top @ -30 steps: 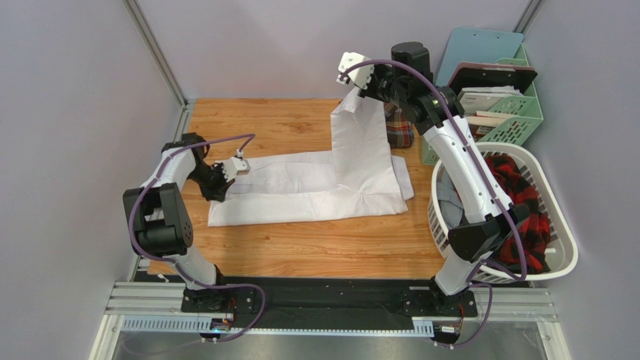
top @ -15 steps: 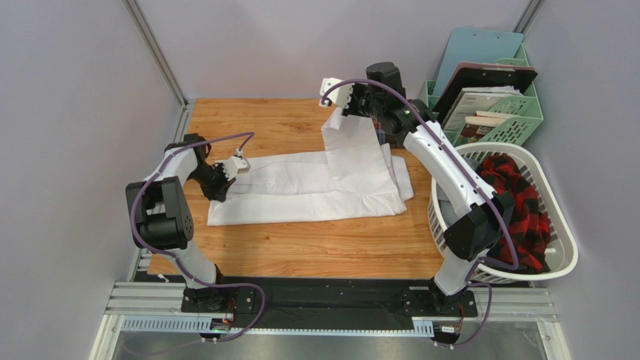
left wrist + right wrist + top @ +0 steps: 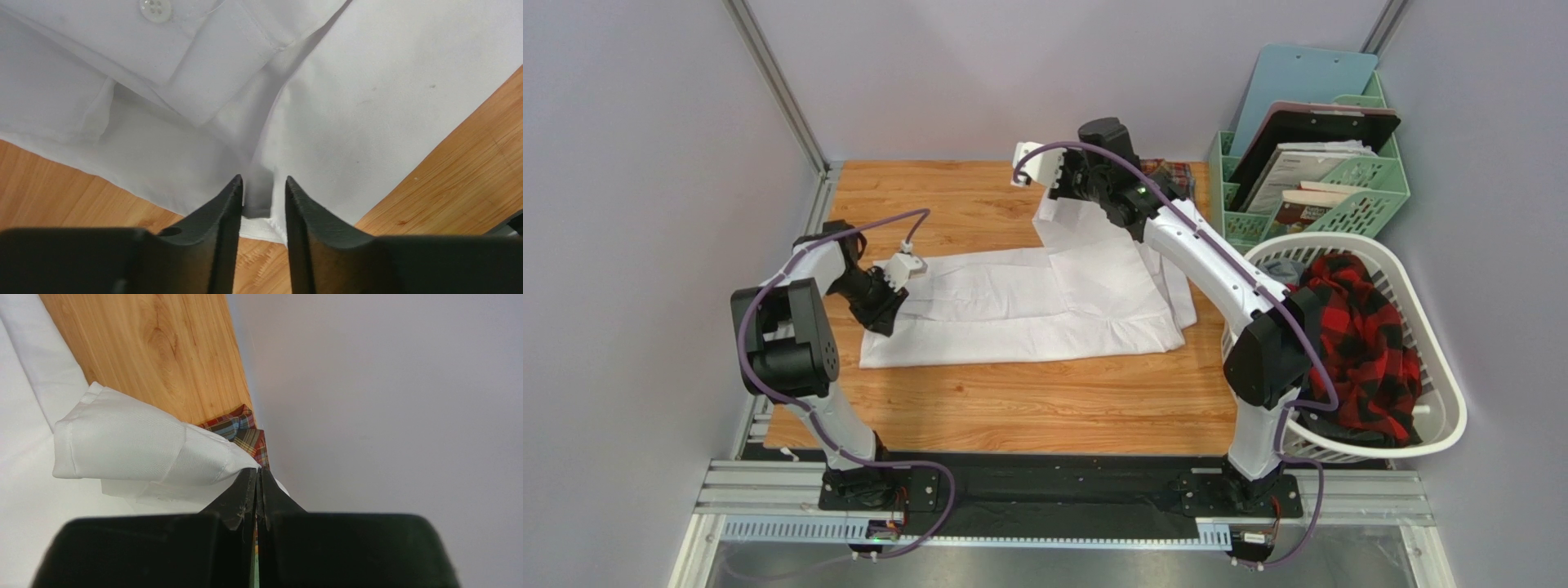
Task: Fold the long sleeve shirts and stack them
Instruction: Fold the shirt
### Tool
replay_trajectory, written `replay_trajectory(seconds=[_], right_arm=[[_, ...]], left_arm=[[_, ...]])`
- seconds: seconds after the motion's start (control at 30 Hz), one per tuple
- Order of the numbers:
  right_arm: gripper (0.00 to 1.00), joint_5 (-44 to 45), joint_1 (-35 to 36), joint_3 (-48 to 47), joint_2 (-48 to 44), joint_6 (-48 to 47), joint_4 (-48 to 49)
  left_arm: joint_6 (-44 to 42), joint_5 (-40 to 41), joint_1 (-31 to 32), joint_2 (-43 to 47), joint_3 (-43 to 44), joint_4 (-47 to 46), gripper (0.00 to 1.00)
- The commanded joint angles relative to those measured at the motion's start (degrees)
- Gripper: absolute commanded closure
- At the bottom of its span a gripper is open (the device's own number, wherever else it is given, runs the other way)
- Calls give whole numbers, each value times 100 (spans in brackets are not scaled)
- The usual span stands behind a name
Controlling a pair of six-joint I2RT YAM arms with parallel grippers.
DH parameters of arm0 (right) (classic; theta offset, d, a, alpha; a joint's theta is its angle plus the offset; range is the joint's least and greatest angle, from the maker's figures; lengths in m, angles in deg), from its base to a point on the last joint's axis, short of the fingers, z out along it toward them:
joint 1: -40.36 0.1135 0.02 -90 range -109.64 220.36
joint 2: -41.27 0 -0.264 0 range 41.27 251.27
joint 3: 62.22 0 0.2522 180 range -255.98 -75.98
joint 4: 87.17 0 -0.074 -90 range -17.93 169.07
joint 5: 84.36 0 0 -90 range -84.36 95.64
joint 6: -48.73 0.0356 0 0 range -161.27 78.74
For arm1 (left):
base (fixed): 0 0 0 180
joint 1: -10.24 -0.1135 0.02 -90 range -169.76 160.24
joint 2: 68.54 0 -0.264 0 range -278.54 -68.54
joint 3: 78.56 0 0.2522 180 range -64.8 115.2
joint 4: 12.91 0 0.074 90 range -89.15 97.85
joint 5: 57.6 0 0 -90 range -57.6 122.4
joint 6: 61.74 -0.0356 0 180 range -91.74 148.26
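Observation:
A white long sleeve shirt (image 3: 1014, 312) lies spread across the wooden table. My right gripper (image 3: 1053, 194) is shut on its right-hand edge and holds that part lifted above the back of the table. In the right wrist view the gripper (image 3: 258, 471) pinches a fold of the white cloth (image 3: 135, 447). The plaid shirt (image 3: 245, 432) shows just behind it, at the back (image 3: 1173, 172). My left gripper (image 3: 886, 311) is down at the shirt's left end. Its jaws (image 3: 263, 184) stand slightly open with the hem lying loose between them, near a buttoned cuff (image 3: 202, 49).
A white laundry basket (image 3: 1437, 404) at the right holds a red and black checked garment (image 3: 1363, 343). A green organiser (image 3: 1369, 184) with folders stands at the back right. Grey walls close in the table at the left and back.
My right gripper has carried the lifted cloth leftwards and lower over the shirt. My left gripper's jaws have parted from shut and let go of the hem.

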Motion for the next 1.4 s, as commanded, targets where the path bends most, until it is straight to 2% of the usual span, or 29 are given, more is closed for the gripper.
replay_trajectory(seconds=[0.0,0.07,0.13,0.37,0.6,0.7,0.9,1.07,1.23,1.37], right_arm=[[100,457,311,74,84,395,235],[100,485,468,4,137,571,-123],[100,502,574,-31,233,860,-379],[100,283,1023,-751,944,2143,-2125],[100,-1393,997,-2693,2516,3874,-4036],[100,-2385,804,-2800,2677,4594,-4046],[100,-3792,391,-2651,2484,5096,-3818],[100,-5016,-478,-2028,2238,6249,-2710],[100,-4676,-831,-894,2211,6205,-2754],[100,-4262,-1016,-454,2325,6241,-2675]], left_arm=[[438,-496,-195,184,331,-98,57],[623,-1013,-345,412,462,-107,50],[824,-1305,-389,544,594,-116,48],[1589,-2114,-389,572,1113,95,46],[2020,-2369,-389,642,1088,288,46],[2178,-2589,-389,721,938,367,46],[2381,-2958,-389,967,596,359,46],[2399,-3249,-389,1257,367,341,46],[2337,-3414,-363,1327,199,288,43],[3502,-3845,-135,1433,-64,-648,45]])
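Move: The right gripper holds the white shirt's sleeve end high up. Its landing spot on the shirt's middle lies about 12 cm back, 3 cm left and 27 cm below. The folded plaid shirt is roughly 11 cm ahead and 16 cm right of this hand, the white shirt's right edge some 14 cm back and 22 cm right. From the left gripper the landing spot is about 6 cm ahead and 34 cm right, about 2 cm lower; the shirt's left end lies right under it. Keep the sleeve end pinched in the right gripper and swing it down and back over the shirt's middle, bearing left about 10 cm before coming back right, sinking some 20 cm in all, the wrist turning until the fingers point left and down. Open the left gripper wider, lift it about 11 cm clear of the shirt's left end and shift it some 8 cm right, tilting it. ##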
